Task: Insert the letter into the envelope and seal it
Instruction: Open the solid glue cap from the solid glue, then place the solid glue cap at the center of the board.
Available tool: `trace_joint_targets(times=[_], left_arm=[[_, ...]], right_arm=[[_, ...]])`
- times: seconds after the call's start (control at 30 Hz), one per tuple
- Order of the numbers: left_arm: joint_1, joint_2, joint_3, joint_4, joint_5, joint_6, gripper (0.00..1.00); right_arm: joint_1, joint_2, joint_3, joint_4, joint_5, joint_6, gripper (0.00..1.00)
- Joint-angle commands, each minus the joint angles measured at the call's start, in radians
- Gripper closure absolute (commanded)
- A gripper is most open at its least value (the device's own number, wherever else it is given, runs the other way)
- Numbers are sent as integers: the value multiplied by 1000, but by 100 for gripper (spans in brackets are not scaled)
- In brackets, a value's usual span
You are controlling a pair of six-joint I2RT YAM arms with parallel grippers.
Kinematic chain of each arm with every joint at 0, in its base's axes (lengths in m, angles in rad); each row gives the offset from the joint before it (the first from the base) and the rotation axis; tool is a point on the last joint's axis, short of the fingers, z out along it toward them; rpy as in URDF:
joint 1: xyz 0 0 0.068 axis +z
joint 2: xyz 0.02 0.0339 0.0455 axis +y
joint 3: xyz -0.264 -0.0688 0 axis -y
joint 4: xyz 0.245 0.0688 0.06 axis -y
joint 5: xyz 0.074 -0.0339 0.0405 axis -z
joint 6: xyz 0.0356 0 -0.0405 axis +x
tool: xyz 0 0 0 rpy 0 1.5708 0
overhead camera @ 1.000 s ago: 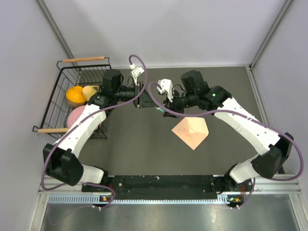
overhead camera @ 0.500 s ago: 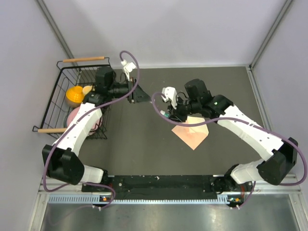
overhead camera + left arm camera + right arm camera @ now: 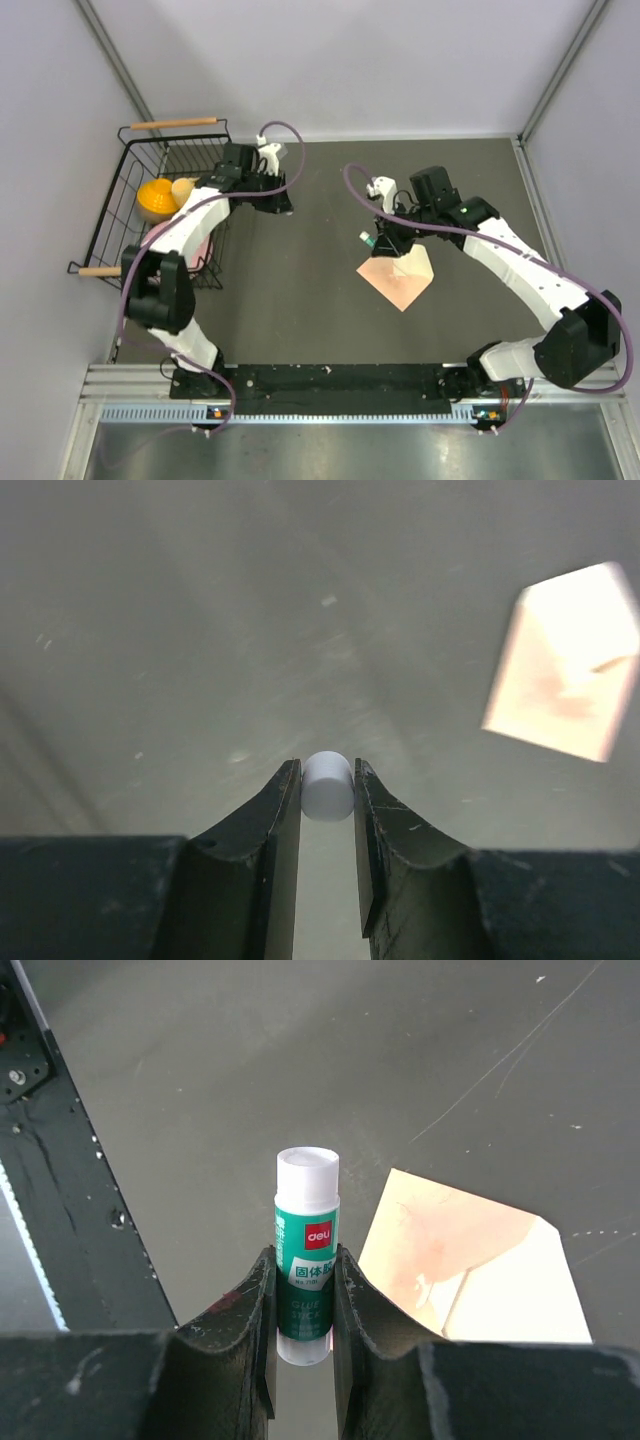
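The peach envelope lies flat on the dark table, right of centre; it also shows in the left wrist view and the right wrist view. The letter is not in view. My right gripper hovers at the envelope's left corner, shut on a white-and-green glue stick whose white tip points away from the wrist. My left gripper is far left of the envelope, near the basket, shut on a small white cylindrical cap.
A black wire basket with wooden handles stands at the table's left edge, holding orange, yellow and pink items. The black base rail runs along the near edge. Grey walls close in the table on three sides.
The two grippers, close together a second ago, have drawn apart. The left one swung back toward the basket with the white cap; the right one carried the glue stick to the envelope.
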State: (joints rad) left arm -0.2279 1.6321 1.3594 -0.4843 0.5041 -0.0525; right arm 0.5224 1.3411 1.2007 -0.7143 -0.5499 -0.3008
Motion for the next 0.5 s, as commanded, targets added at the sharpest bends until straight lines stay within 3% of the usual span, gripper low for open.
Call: trace_joint_targets(times=[0.0, 0.33, 0.47], left_arm=[[-19, 107, 0, -47, -258, 103, 100], [-79, 255, -5, 24, -395, 120, 100], [-83, 265, -28, 52, -397, 109, 96]], right_arm=[[-41, -11, 5, 49, -88, 81, 100], [-41, 4, 23, 47, -87, 92, 100], [-41, 7, 22, 47, -87, 94, 100]])
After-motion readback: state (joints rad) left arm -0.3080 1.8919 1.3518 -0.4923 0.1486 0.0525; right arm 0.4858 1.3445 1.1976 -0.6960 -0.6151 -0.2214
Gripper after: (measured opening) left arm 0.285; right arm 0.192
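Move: The clear patch of table I am taking the glue cap to lies about 17 cm below my left hand, roughly 2 cm ahead and 3 cm to its left. From that hand the envelope lies some 24 cm to the right and 10 cm back, also about 17 cm down, and the dish rack's middle about 33 cm left, 7 cm ahead, 12 cm lower. From my right hand that patch is about 24 cm left, 16 cm ahead and 17 cm down. With the white cap still pinched in my left fingers, I drop that hand almost straight down towards the bare table between dish rack and envelope, about 13 cm, fast at first and then easing off. Meanwhile I turn the wrist some 20 degrees so the fingers point more steeply down. My right hand stays up, holding the glue stick. ##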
